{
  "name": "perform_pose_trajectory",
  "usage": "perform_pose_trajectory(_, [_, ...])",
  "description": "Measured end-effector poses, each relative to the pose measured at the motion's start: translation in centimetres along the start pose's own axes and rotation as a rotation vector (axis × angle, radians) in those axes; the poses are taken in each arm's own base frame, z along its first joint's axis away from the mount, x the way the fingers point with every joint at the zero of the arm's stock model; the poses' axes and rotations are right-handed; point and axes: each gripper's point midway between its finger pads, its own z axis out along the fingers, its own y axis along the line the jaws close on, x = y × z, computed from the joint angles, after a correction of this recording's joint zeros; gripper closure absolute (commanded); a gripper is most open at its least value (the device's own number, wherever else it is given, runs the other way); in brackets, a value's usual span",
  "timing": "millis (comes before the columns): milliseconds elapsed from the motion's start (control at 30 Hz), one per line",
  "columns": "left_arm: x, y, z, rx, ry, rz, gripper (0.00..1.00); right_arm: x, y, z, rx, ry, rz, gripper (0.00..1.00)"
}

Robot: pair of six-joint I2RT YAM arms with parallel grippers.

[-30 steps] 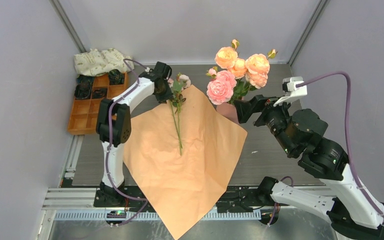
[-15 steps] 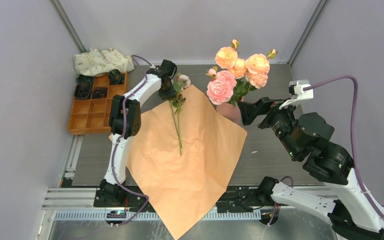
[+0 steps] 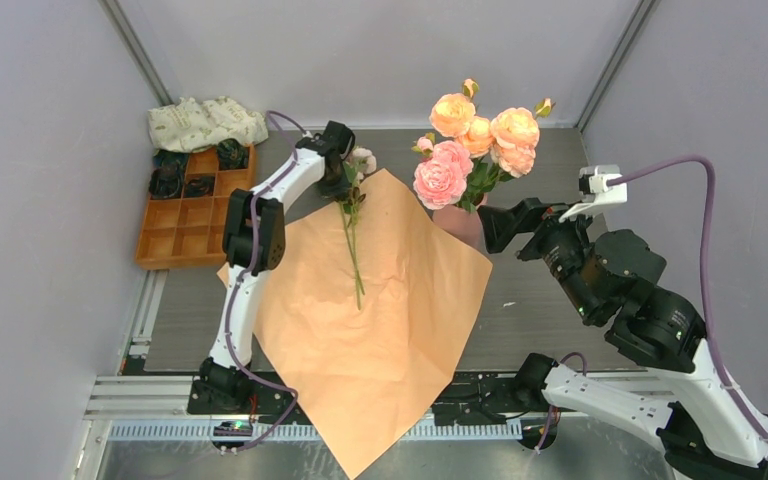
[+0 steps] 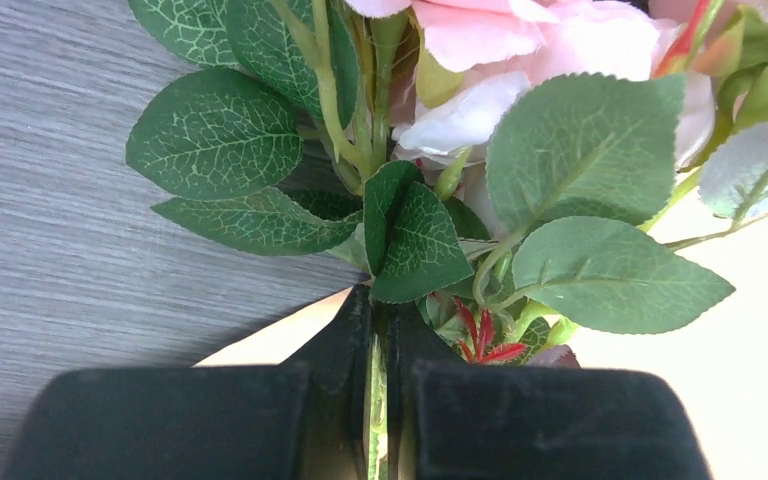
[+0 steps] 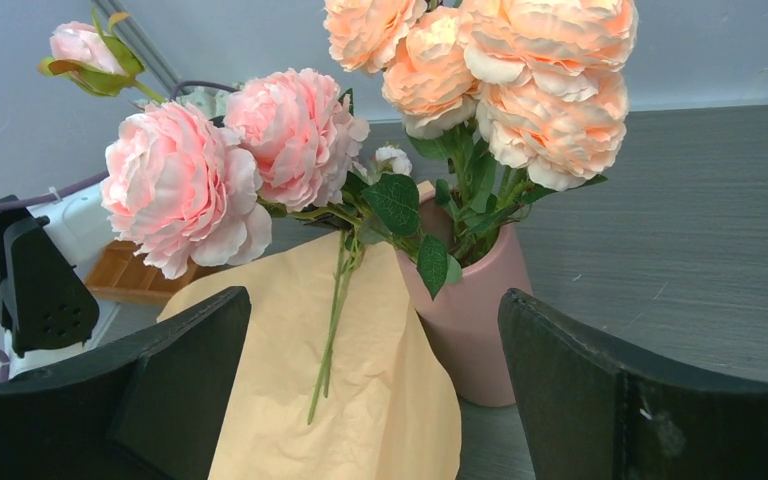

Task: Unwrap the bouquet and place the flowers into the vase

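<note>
The bouquet's orange paper (image 3: 370, 320) lies spread flat on the table. Two long-stemmed flowers rest on it, their blooms (image 4: 520, 40) toward the back. My left gripper (image 3: 341, 182) is shut on one stem just below the leaves; in the left wrist view the thin green stem (image 4: 375, 400) is pinched between the black fingers of that gripper (image 4: 377, 350). The salmon-pink vase (image 3: 457, 222) stands at the paper's right corner and holds pink and peach roses (image 3: 475, 140). My right gripper (image 3: 492, 224) hangs open, empty, just right of the vase (image 5: 470, 310).
An orange compartment tray (image 3: 182, 205) with dark items sits at the back left, and a white leaf-print cloth bundle (image 3: 205, 122) lies behind it. Grey enclosure walls close in on both sides. The paper's front corner overhangs the table's near edge.
My left gripper has moved a little right to the flower's upper stem and shut on it. The right gripper has drifted slightly right, still open.
</note>
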Motion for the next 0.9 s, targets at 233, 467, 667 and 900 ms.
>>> perform_pose_trajectory(233, [0.4,0.9,-0.8,-0.004,-0.013,0.002,1.00,0.9,-0.2,0.3,0.014,0.015,-0.003,0.00])
perform_pose_trajectory(467, [-2.5,1.9,-7.9,0.015,-0.151,0.008,1.00,1.6,-0.2,0.6,0.018,0.027,0.005,0.01])
perform_pose_trajectory(667, [-6.6,2.5,-18.9,0.112,-0.382,-0.009,1.00,1.7,0.0,0.8,0.012,0.024,0.015,0.01])
perform_pose_trajectory(900, [-6.5,2.5,-30.7,0.283,-0.610,0.039,1.00,1.9,-0.3,0.6,0.009,0.018,0.020,0.00])
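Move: The left hand, low over the top of the wrapping paper, already has a pink flower's stem shut in its fingers. The vase it is meant for stands about 25 cm to its right and some 14 cm nearer the base, its middle about 10 cm higher. The last pale flower lies just beyond, its bloom some 9 cm ahead and 4 cm right. From the raised right hand the vase is about 17 cm ahead, 4 cm left and 28 cm below. Keeping its pinch on the pink flower's stem just under the leaves, the left hand eases a little back and left, then climbs fast and almost straight up off the paper, some 30 cm in all, away from the pale flower lying beside it. On the way up it draws back towards the base, about 9 cm by the end and still going, with a slight shift to the left, while the wrist tips up nearly 40 degrees so that the fingers swing from steeply down towards forward; they stay shut. ##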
